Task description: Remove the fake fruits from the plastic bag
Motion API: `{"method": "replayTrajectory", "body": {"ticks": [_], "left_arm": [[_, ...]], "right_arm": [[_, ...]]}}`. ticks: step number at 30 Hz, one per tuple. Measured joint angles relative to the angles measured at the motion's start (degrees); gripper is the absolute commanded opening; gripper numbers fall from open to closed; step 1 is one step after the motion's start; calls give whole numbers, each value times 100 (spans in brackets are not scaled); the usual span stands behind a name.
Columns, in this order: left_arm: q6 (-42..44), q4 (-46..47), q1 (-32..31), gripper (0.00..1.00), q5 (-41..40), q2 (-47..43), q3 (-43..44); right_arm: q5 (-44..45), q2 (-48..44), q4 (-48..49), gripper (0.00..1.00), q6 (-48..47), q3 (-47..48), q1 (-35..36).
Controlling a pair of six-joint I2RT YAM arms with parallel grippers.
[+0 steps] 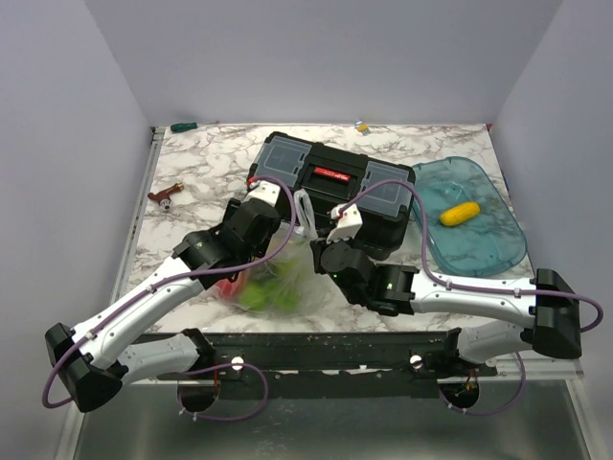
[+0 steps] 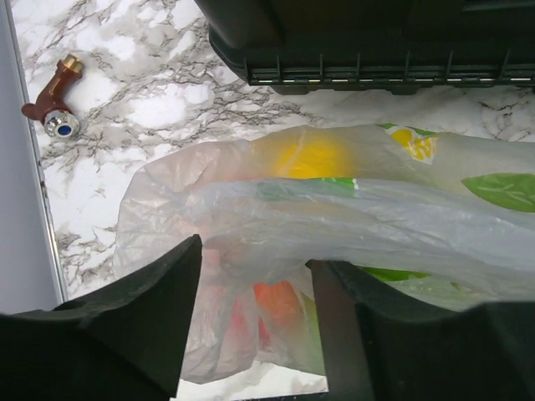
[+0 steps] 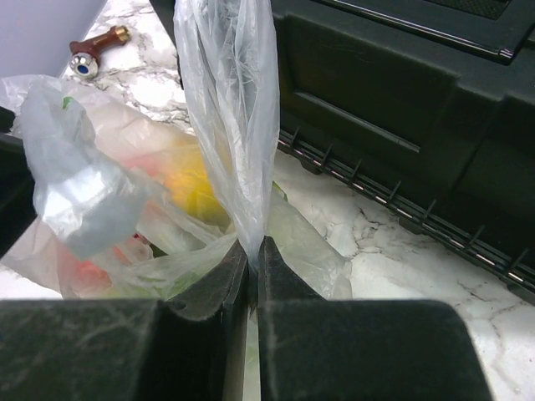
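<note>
The plastic bag lies on the marble table in front of the black toolbox. Through its film show fake fruits: green, red, a yellow one and an orange-red one. My left gripper is over the bag's left side. Its jaws stand apart, astride a fold of film with the orange-red fruit behind it. My right gripper is shut on a strip of the bag that stretches upward. Another yellow fruit lies in the blue tray.
The black toolbox stands right behind the bag, close to both grippers. A translucent blue tray sits at the right. A red-brown fitting lies at the left. Small items rest against the back wall.
</note>
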Motion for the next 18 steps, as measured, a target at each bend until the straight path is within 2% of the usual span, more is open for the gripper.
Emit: {"method": "replayTrajectory", "body": {"ticks": [3,5,7,8,15,18], "left_arm": [[66,-4,118,35,144,72,17],[105,-7,223,20,275,122,24],[131,-11,308,9,393,162,26],[146,-17,334,0,439,179,31],[140,-179,387,0,485,273,55],[26,-179,446,0,411,42,-26]], "right_arm": [[4,0,-22,9,59,0,0],[4,0,-33,9,98,0,0],[4,0,-31,9,116,0,0],[4,0,-33,9,120,0,0],[0,0,-35,9,186,0,0],[-7,0,-31,9,293,-4,0]]}}
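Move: The loose fold of the plastic bag lies between the left hand's half-open fingertips, about 1 cm ahead of and 1 cm below the hand point. Inside the bag, the yellow fruit is some 5 cm ahead, 3 cm right and 10 cm below; the red fruit about 3 cm back, 6 cm left, at similar depth. The toolbox is centred roughly 15 cm ahead, 14 cm right and 9 cm lower. From the right hand, which already grips bunched bag plastic, the fold is about 10 cm left, 3 cm ahead, level. Downwards about 1.5 cm, tipping some 5 degrees further down, the left hand sinks onto the bag's loose fold while its fingers close fully and pinch the plastic. It then shifts about 1 cm left and starts back up a little, drawing away from the right hand, which stays put and keeps its grip on the bunched plastic. ##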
